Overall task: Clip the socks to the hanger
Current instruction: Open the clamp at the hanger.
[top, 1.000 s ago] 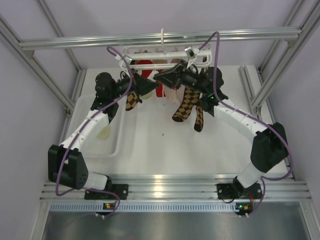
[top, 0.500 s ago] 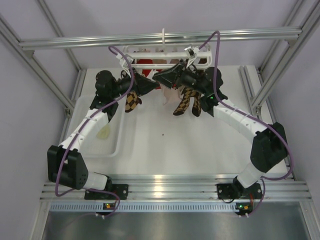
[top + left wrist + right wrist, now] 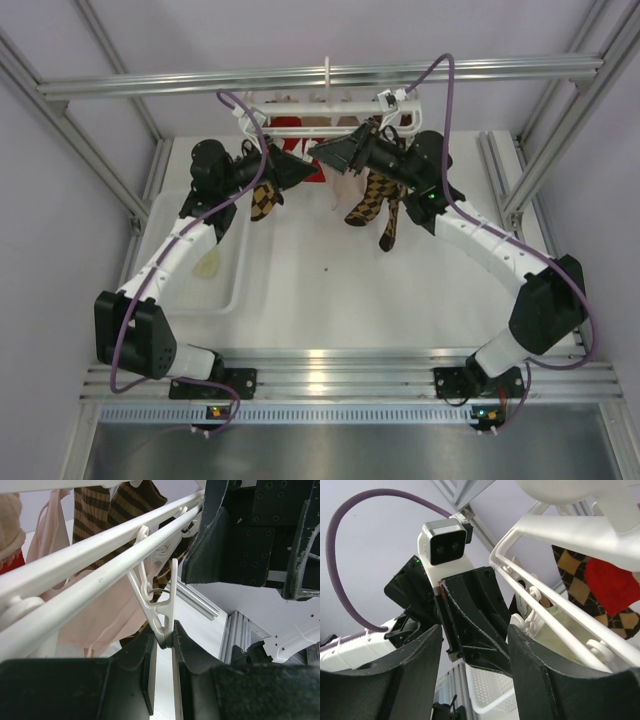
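The white hanger (image 3: 325, 103) hangs from the top rail, with several socks clipped under it. My left gripper (image 3: 300, 172) reaches it from the left and is shut on one dangling white clip (image 3: 161, 611), pinched between its fingertips (image 3: 150, 645). My right gripper (image 3: 328, 154) is just to the right of it, open, with nothing between its fingers (image 3: 530, 650). One pale cream sock (image 3: 343, 190) hangs below the two grippers and shows behind the hanger's bars (image 3: 560, 630) in the right wrist view. Another pale sock (image 3: 207, 265) lies in the tray.
Brown argyle socks (image 3: 372, 205) and red socks (image 3: 290, 128) hang from the hanger; a pale pink one (image 3: 100, 620) hangs by the left gripper. A white tray (image 3: 165, 225) sits at the left. Aluminium frame posts stand on both sides.
My right gripper has opened and its arm has drawn slightly right. The hanger and the argyle socks have swung a little. The left gripper stays shut on the clip.
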Available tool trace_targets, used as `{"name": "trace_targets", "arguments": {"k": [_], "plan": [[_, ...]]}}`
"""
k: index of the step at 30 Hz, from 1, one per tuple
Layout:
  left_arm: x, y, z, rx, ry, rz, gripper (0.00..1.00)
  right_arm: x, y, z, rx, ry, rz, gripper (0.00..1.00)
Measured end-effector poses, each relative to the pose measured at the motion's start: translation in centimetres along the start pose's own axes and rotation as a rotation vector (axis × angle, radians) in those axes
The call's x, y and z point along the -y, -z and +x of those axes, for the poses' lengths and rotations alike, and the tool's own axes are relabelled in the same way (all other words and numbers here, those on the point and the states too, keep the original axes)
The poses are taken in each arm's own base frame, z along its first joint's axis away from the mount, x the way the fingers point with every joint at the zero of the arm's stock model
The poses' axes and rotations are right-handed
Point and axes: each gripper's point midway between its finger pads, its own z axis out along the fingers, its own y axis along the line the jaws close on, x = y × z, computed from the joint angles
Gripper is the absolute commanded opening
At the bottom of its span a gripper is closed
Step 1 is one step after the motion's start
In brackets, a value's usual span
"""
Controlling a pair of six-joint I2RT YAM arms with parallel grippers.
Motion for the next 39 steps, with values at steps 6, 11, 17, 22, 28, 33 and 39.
{"name": "trace_targets", "arguments": {"k": [6,11,17,22,28,33,39], "plan": [[0.2,0.1,0.0,-0.003,0.000,0.004,0.00,0.7,0.2,-0.6,0.027,0.014,0.058,0.48],[0.2,0.1,0.1,-0.007,0.003,0.003,0.00,1.4,0.6,-0.5,0.033,0.039,0.100,0.47],[0.2,0.1,0.2,-0.010,0.005,0.001,0.00,1.6,0.5,-0.5,0.036,0.048,0.095,0.46],[0.2,0.1,0.1,-0.016,0.010,-0.002,0.00,2.0,0.1,-0.3,0.032,0.049,0.093,0.45],[0.1,0.1,0.1,-0.020,0.012,-0.006,0.00,2.1,-0.2,-0.3,0.029,0.053,0.091,0.42],[0.1,-0.1,0.2,-0.034,0.004,-0.011,0.00,2.3,-0.5,-0.3,0.027,0.064,0.092,0.37],[0.2,-0.3,0.7,-0.067,0.001,-0.007,0.05,2.8,-0.8,-0.3,0.027,0.078,0.105,0.09]]}}
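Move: The white clamp hanging from the hanger, its lower end already in the left fingers, has its middle about 2 cm above the left hand and 1 cm to its right. From the open right hand it lies some 3 cm ahead, 1 cm to the left and 2 cm lower. The hanger's near rail passes about 5 cm ahead of the right hand, straight ahead and level; the pink sock hangs roughly 7 cm ahead, 7 cm right and 8 cm below. The clamp's free upright leg is what the right hand comes for: the hand first edges forward and about 1 cm right, sinks 1 cm with a slight clockwise turn, then keeps on forward and back left, roughly 3 cm forward in all. Its half-open fingers close down around the leg's upper end as it arrives. The left fingers keep their pinch on the lower end, only giving a slight drift right and down at the last. ##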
